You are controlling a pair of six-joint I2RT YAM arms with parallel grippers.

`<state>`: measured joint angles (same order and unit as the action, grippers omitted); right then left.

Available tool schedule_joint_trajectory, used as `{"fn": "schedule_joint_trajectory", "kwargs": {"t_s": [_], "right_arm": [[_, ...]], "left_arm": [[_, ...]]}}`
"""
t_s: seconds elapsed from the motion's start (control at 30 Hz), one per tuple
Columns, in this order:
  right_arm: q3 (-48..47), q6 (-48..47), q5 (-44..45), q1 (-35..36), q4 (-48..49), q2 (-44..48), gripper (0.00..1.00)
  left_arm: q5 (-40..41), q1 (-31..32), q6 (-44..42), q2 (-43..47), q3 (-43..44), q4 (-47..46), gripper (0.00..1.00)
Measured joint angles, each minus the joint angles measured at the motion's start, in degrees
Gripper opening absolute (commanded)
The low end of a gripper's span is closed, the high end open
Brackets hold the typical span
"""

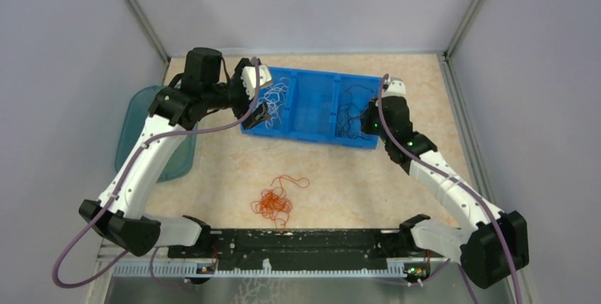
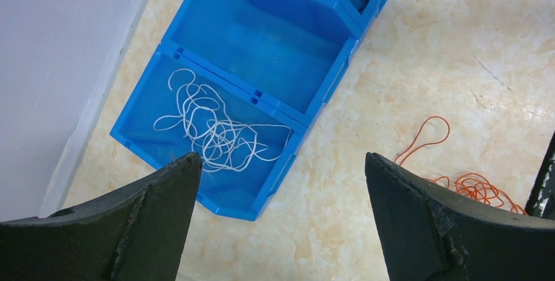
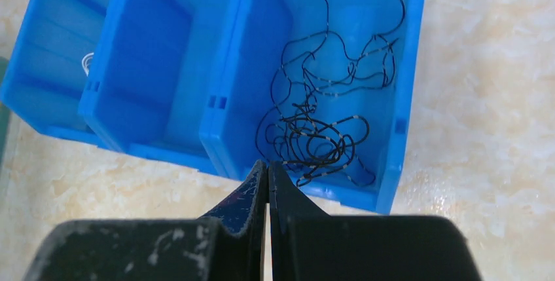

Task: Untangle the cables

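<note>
A blue three-compartment tray (image 1: 310,137) lies at the back of the table. White cables (image 1: 273,98) (image 2: 213,130) fill its left compartment and black cables (image 1: 349,116) (image 3: 321,117) its right one; the middle one holds nothing. A red-orange cable tangle (image 1: 273,201) (image 2: 471,183) lies loose on the table in front. My left gripper (image 1: 259,103) (image 2: 281,160) hangs open above the tray's left front corner, holding nothing. My right gripper (image 1: 365,121) (image 3: 267,163) is shut, its tips over the front rim of the right compartment, just beside the black cables; I see no strand between the fingers.
A teal lid-like piece (image 1: 142,130) lies at the table's left edge under the left arm. Grey walls close off the left, back and right. A black rail (image 1: 298,240) with the arm bases runs along the near edge.
</note>
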<state>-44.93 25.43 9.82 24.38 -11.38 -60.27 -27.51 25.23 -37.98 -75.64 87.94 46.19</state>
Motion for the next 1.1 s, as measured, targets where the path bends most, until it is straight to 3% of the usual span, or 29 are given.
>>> {"fn": "schedule_joint_trajectory", "kwargs": {"t_s": [0.53,0.73,0.87,1.1], "right_arm": [[-21.5,-5.8,-4.4,-5.4,4.2,-35.2,0.01],[-24.7,-7.4,-3.6,-5.4,4.3,-42.6,0.25],[-28.0,-8.4,-2.9,-5.0,0.4,-44.4,0.49],[-36.1,-10.5,-1.3,-3.1,-5.4,-40.1,0.64]], "left_arm": [[0.0,0.0,0.4,5.0,-3.8,-0.3,1.00],[0.1,0.0,0.4,6.8,-6.3,-0.3,1.00],[0.2,0.0,0.4,7.1,-7.5,-0.1,1.00],[0.1,0.0,0.3,7.9,-7.5,-0.1,1.00]]}}
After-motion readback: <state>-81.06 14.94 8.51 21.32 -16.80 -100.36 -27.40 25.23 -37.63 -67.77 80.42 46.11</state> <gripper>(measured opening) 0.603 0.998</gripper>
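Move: The black cable's loose end is already pinched in the right hand. Its target, the box's right compartment, is centred about 10 cm ahead, 2 cm right and 16 cm below. The middle compartment is some 11 cm ahead and 13 cm left of that hand; the white cable is 12 cm ahead and 27 cm left, both similarly low. From the empty left hand, the right compartment is roughly 12 cm ahead, 27 cm right and 29 cm down. The black cable's held end is carried by the right hand forward about 14 cm over the right compartment, sinking about 10 cm towards its far left part. There the shut fingers open past halfway and let the end go, and the hand lifts some 8 cm, its left side rolled slightly down. The left hand, open and empty, draws back about 3 cm and slightly left. ##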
